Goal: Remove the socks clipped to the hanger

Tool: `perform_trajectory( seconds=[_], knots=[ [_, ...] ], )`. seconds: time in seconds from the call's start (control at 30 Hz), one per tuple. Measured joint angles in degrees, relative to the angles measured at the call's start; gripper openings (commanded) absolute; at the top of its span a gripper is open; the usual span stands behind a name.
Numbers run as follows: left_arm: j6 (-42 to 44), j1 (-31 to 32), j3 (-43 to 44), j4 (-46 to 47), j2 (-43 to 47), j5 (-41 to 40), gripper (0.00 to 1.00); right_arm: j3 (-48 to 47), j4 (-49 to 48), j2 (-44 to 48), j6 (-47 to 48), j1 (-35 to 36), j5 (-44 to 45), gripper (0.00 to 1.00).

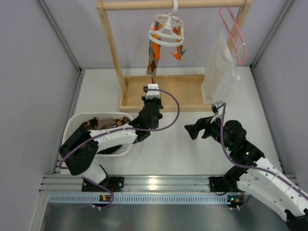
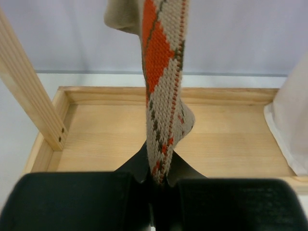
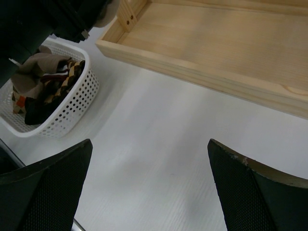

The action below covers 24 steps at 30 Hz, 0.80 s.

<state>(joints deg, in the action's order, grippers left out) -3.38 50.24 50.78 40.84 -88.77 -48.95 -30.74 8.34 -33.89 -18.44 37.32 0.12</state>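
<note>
The white ring hanger [image 1: 166,30] hangs from the wooden rail by its hook. A tan and orange argyle sock [image 1: 153,57] dangles from it, clipped at the top, and an orange clothes-peg hangs on the ring's right side. My left gripper [image 1: 153,87] reaches up under the long sock. In the left wrist view the sock [image 2: 163,72] runs down into my left gripper [image 2: 161,180], which is shut on its lower end. My right gripper [image 1: 191,130] hovers over the table, open, and in its own view the right gripper [image 3: 149,149] has nothing between its fingers.
A white perforated basket [image 1: 72,126] at the left holds several socks [image 3: 48,82]. The wooden rack's base tray [image 1: 183,94] lies under the hanger, its left post [image 2: 29,91] close by. A white translucent garment [image 1: 219,72] hangs on a pink hanger [image 1: 233,29] at the right.
</note>
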Motion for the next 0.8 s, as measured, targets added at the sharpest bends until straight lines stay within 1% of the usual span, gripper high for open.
perform_trajectory(
  seconds=[0.2,0.43,0.57,0.8],
  knots=[
    [1.97,6.16,0.55,-0.04,-0.04,-0.9,0.0,-0.5,0.7,1.81,-1.18,0.0,-0.24,0.99],
    [6.29,11.34,8.11,0.31,-4.39,-5.25,0.0,-4.57,2.03,2.78,-1.75,0.0,0.85,0.99],
    [7.8,12.68,10.38,0.33,-6.62,-6.88,0.0,-7.26,3.28,3.17,-1.75,0.0,2.16,0.99],
    [9.79,11.61,13.03,0.33,-10.4,-7.52,0.0,-9.53,6.78,3.52,-1.73,0.0,3.54,0.99]
  ],
)
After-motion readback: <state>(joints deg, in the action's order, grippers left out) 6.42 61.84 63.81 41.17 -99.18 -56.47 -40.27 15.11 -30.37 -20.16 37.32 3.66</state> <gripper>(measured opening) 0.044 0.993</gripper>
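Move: The left gripper already holds the lower end of the sock. The clips holding the sock's top on the hanger are about 13 cm ahead of that hand, straight in line and some 17 cm above. The hanger's middle is 15 cm ahead, 4 cm right and 21 cm up; the basket lies about 12 cm back, 27 cm left and 20 cm below. From the open right gripper, the clips are roughly 29 cm ahead, 19 cm left and 18 cm higher. Keep the left gripper shut on the sock's lower end and carry it about 9 cm to the right, drawing back some 4 cm on the way and rising slightly, then easing forward a little at the end. Meanwhile raise the open right gripper about 7 cm towards the clips' height, drifting slightly left. ##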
